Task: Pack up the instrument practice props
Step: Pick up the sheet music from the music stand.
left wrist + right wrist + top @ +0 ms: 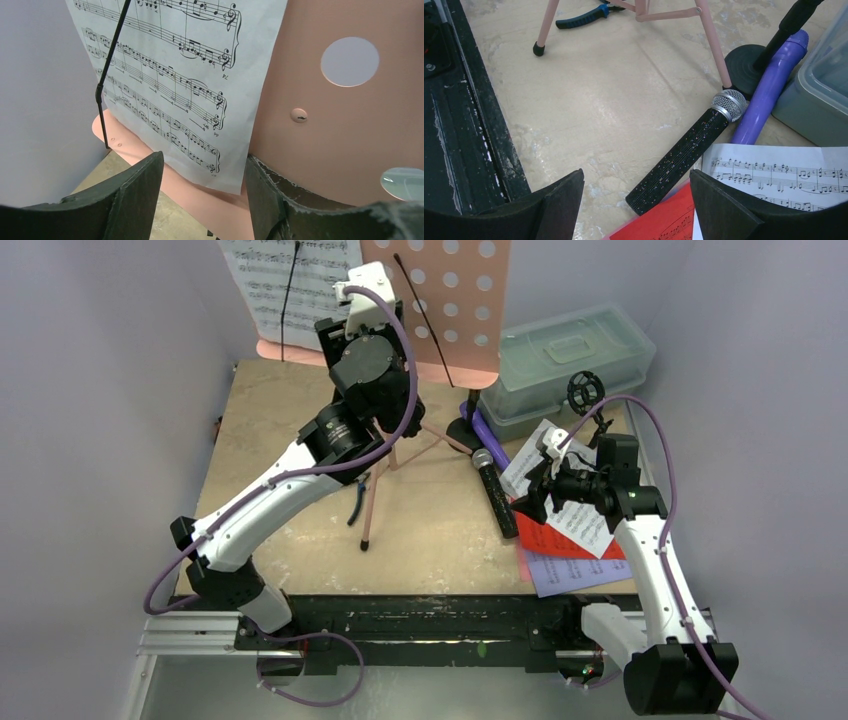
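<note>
The pink music rack (450, 300) stands at the back on its tripod. A white music sheet (175, 75) leans on its panel (340, 125) behind a black wire arm (110, 65). My left gripper (203, 157) is open, its jaws on either side of the sheet's lower right corner, above the ledge. My right gripper (636, 172) hangs open over the tail of the black silver-headed mic (684, 155). That mic lies beside the purple mic (771, 87) and a round mic support base (744, 65). Red (664, 220), white (784, 175) and lavender (565, 575) sheets lie under the right arm.
Blue-handled pliers (357, 502) lie by the tripod legs (711, 40). A translucent lidded box (565, 355) sits at the back right, with a second black mic support (585, 390) in front of it. The black rail (469, 125) runs along the near table edge.
</note>
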`<state>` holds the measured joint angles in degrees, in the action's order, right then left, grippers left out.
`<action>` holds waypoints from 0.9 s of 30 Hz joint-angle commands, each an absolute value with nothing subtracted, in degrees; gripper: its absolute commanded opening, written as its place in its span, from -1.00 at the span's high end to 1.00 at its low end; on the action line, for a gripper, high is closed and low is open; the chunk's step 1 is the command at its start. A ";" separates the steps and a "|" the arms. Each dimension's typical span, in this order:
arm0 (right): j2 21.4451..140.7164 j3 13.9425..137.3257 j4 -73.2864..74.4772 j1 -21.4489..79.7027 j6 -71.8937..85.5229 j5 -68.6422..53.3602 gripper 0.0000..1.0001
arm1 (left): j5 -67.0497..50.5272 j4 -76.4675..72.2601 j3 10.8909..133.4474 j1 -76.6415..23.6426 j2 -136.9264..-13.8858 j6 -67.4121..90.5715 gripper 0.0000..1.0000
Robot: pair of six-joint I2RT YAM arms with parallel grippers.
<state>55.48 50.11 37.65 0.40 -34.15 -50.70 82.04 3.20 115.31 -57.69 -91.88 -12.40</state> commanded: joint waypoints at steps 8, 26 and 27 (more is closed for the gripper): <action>55.11 49.92 37.44 0.28 -35.60 -52.38 -0.62 | 79.53 -0.87 110.57 -54.36 -87.31 -15.11 0.35; 55.09 49.83 38.04 0.33 -36.21 -52.21 -0.62 | 47.59 6.31 100.33 -54.32 -71.40 -15.03 1.00; 55.04 49.83 38.06 0.28 -36.27 -52.14 -0.62 | 43.67 6.71 99.42 -54.32 -70.10 -14.78 1.00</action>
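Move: The lower right corner of the sheet music hangs between my left hand's open fingers, about 2 cm ahead, 1 cm left and 1 cm down. The sheet's middle is some 8 cm ahead, 9 left and 12 up. The left wire clip is about 6 ahead, 10 left and 8 up; the right one 2 ahead, 13 right and 8 up. From my right hand, the sheet's middle is roughly 16 ahead, 40 left and 44 up. I ease my left hand about 2 cm left, forward and slightly down around the sheet's lower right corner and shut the fingers fully, pinching it. Then, keeping that pinch, I draw up some 4 cm and back about 3 cm, away from the stand's plate, still drifting left, turning the wrist clockwise about 20 degrees and tipping the fingers up a little. ##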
